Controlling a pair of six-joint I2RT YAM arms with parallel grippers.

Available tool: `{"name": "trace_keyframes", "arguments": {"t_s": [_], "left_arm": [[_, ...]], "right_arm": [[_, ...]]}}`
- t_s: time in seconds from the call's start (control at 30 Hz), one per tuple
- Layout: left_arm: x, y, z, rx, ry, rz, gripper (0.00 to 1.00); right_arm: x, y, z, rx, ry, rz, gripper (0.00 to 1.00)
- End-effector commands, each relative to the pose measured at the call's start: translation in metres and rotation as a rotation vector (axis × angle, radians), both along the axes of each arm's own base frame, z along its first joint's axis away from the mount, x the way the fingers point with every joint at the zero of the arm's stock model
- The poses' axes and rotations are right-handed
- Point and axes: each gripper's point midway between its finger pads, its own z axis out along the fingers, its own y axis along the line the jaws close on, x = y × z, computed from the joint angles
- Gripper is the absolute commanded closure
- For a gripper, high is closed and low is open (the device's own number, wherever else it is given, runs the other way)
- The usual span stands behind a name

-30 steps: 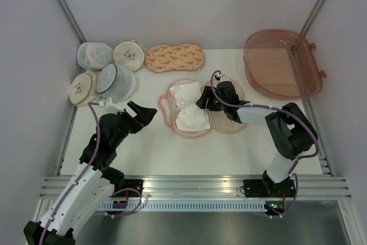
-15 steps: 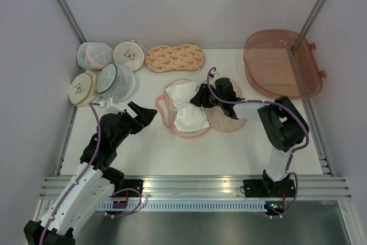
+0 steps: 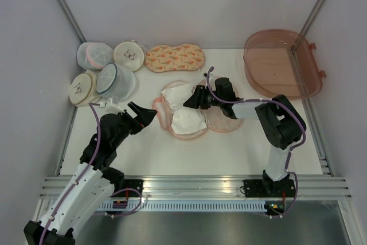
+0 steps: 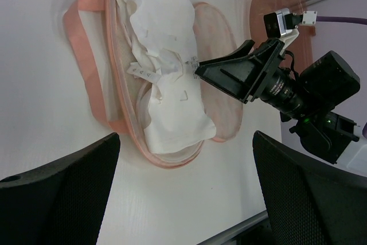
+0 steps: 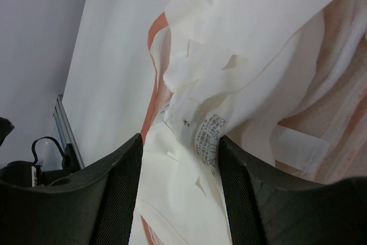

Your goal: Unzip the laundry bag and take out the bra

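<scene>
The laundry bag (image 3: 226, 120) lies open in the middle of the table, pale lining up, its pink zipper edging (image 4: 77, 32) looped out on its left. The white bra (image 3: 186, 120) is bunched inside it, one cup toward the front. My right gripper (image 3: 190, 100) lies low across the bag with its jaws at the bra's middle. In the right wrist view the bra (image 5: 269, 21) and its care label fill the gap of that gripper (image 5: 179, 142) and touch both fingers. My left gripper (image 3: 144, 111) hovers wide open left of the bag, holding nothing; its fingers frame the bra (image 4: 172, 113) from a distance.
A second, closed carrot-print case (image 3: 175, 57) lies at the back. Several round mesh pouches (image 3: 114, 81) are stacked at the back left. A translucent pink tub (image 3: 281, 64) stands at the back right. Walls close the table in on three sides.
My right gripper has slid left over the bag onto the bra's middle and narrowed its jaws round the fabric. The bag and bra shifted slightly left. The left arm has not moved.
</scene>
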Motion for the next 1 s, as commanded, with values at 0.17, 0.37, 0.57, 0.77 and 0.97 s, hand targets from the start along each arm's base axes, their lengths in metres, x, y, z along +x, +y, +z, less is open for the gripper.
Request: {"name": "trace_keyframes", "arguments": {"t_s": [0.17,0.37,0.57,0.77,0.97], "left_arm": [[0.001,0.002,0.001,0.011,-0.016,0.005,0.01],[0.001,0.002,0.001,0.012,-0.016,0.003,0.01],[0.001,0.003,0.002,0.014,-0.016,0.004,0.01],[0.0,0.003,0.001,0.019,-0.015,0.001,0.01],[0.001,0.002,0.0,0.022,-0.011,0.0,0.01]], "right_arm": [[-0.003,0.017,0.009,0.092,-0.016,0.095,0.49],[-0.003,0.021,-0.003,0.062,0.006,0.104,0.79],[-0.004,0.021,0.013,0.079,-0.023,0.113,1.0],[0.001,0.009,0.077,0.127,-0.132,0.088,1.0],[0.032,-0.036,0.147,0.04,-0.304,-0.089,0.99]]}}
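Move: The white bra spreads across the opened laundry bag, its middle right at the right fingertips: about 1 cm to their left, 1 cm back and 2 cm below. The bag's opened lid lies some 14 cm to the right, level with the hand; the orange strap is about 10 cm to the left and 3 cm back. A closed patterned bag lies about 18 cm ahead and 4 cm left. From the left hand, the bra is about 10 cm ahead, 12 cm right and 14 cm below. The right fingers shut on the bra's middle, by its printed label, going from over half open to fully closed while the hand sinks about 2 cm and eases a little left and back. Keeping that pinch, it then rises ever faster, some 11 cm from its low point, drifting slightly right and forward at the end as the fingers tip up a little. ##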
